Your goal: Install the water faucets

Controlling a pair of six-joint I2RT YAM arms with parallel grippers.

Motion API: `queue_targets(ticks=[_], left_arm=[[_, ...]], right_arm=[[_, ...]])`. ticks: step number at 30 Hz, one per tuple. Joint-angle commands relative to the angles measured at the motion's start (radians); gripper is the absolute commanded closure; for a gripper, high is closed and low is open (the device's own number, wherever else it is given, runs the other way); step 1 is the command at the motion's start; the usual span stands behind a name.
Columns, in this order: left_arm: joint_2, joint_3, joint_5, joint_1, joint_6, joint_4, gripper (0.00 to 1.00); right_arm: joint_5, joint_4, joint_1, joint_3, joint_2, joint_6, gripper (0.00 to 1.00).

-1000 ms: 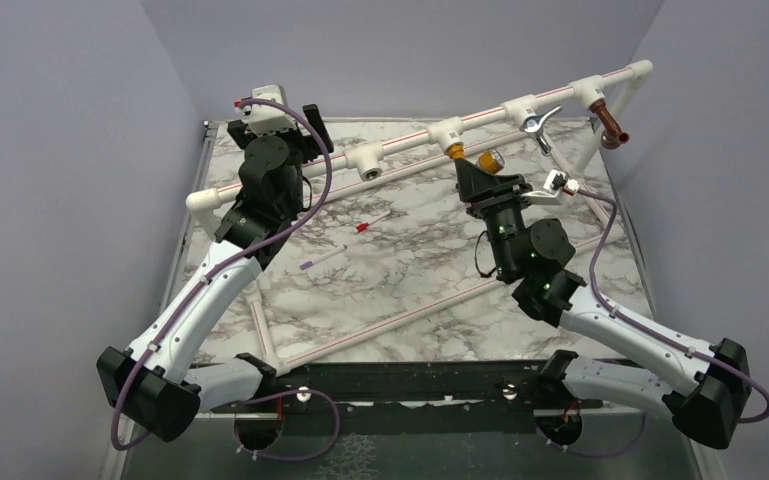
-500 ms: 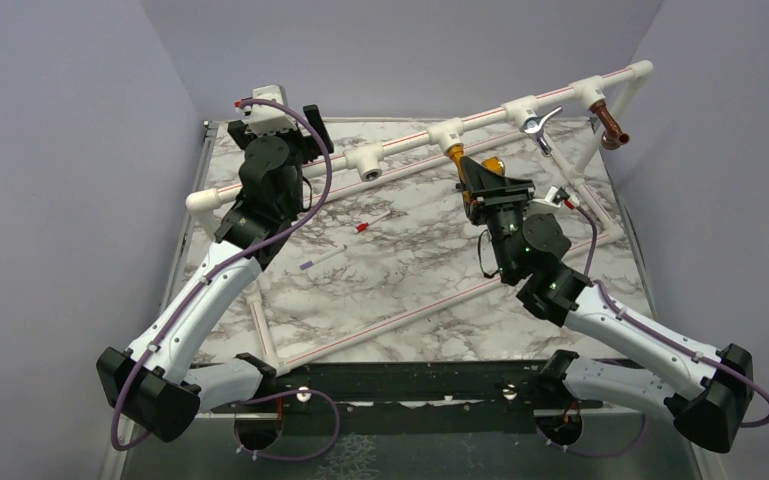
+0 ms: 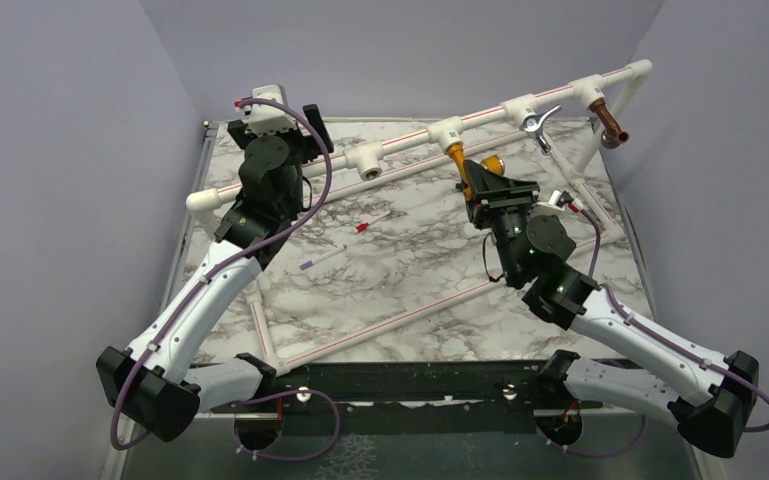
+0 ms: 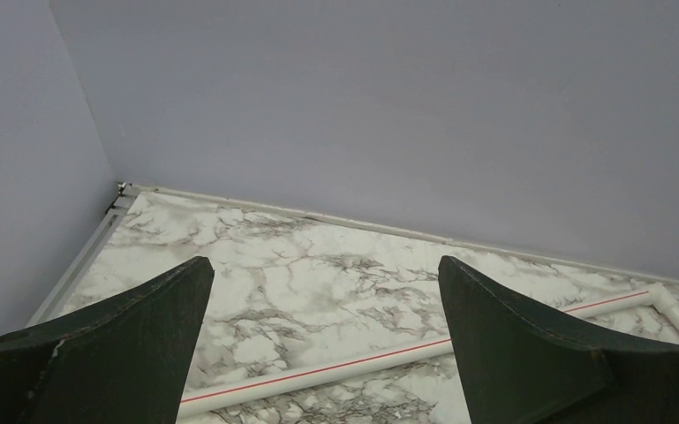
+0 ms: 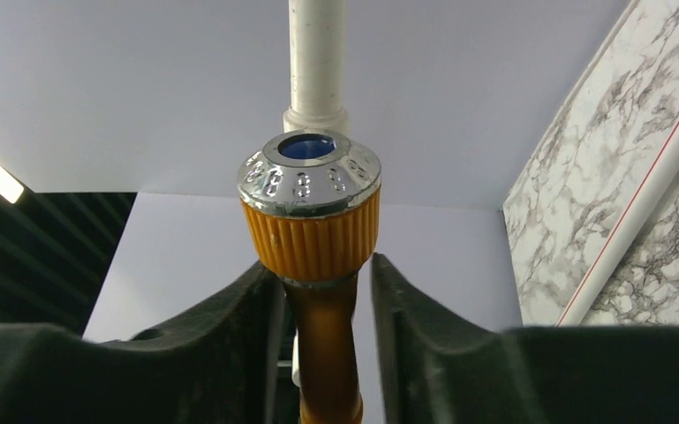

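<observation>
A mustard-yellow faucet [image 3: 457, 160] with a silvery knob [image 5: 309, 177] hangs from a tee on the raised white pipe [image 3: 410, 140]. My right gripper [image 3: 475, 178] straddles its stem [image 5: 325, 336]. The left finger touches the stem and a narrow gap shows on the right side, so the jaws are slightly open. A chrome lever faucet [image 3: 538, 125] and a copper-brown faucet [image 3: 613, 128] sit in tees further right. My left gripper [image 4: 325, 274] is wide open and empty at the back left, by the pipe's left end.
An open tee [image 3: 369, 160] sits on the raised pipe between the two arms. A thin white red-tipped stick [image 3: 365, 225] and a purple-tipped one [image 3: 320, 258] lie on the marble table [image 3: 410, 270]. Floor pipes frame the table; walls stand close on three sides.
My right wrist has rolled about the yellow faucet, turning it so its knob swung partly behind the gripper. Its jaws have eased a little. The left arm has not moved.
</observation>
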Motion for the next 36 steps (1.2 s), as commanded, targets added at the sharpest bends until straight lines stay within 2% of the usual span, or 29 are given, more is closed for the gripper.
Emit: queue_targets(ticks=[1, 7, 13, 19, 24, 30, 36], left_arm=[[0.082, -0.12, 0.058, -0.03, -0.017, -0.365, 0.01], [0.082, -0.119, 0.057, -0.03, -0.017, -0.365, 0.01], [0.082, -0.119, 0.057, -0.03, -0.017, -0.365, 0.01], [0.089, -0.119, 0.059, -0.03, -0.019, -0.365, 0.01], [0.093, -0.12, 0.058, -0.03, -0.02, -0.365, 0.01], [0.096, -0.12, 0.058, -0.03, -0.019, -0.365, 0.01], [0.095, -0.12, 0.058, -0.03, -0.018, -0.365, 0.01]], right_arm=[[0.046, -0.092, -0.001, -0.008, -0.056, -0.018, 0.51], [0.012, -0.084, -0.001, -0.012, -0.091, -0.071, 0.32], [-0.028, -0.162, -0.001, -0.014, -0.125, -0.103, 0.28], [-0.053, -0.242, -0.001, -0.013, -0.178, -0.214, 0.27], [-0.065, -0.29, 0.0, 0.009, -0.228, -0.409, 0.27], [-0.061, -0.3, -0.001, 0.02, -0.289, -0.743, 0.27], [-0.079, -0.242, -0.002, 0.009, -0.338, -1.223, 0.28]])
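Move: Between the right hand's fingers, still held at the start, is the orange faucet, its middle about 2 cm ahead of the hand point. The tee that it is fitted into lies roughly 8 cm ahead and 4 cm left, a little higher. The chrome faucet is some 8 cm ahead and 11 cm right; the empty tee about 4 cm ahead and 16 cm left. From the left hand, the orange faucet lies around 30 cm right and 8 cm back. Letting go of the orange faucet, the right hand opens its fingers from above and below the body and backs away to the right and back, about 8 cm in all, rising barely at first, then dipping slightly. As it clears the body, it rolls some 45 degrees, left side sinking, mostly in the second half, fingers still pointing forward. ##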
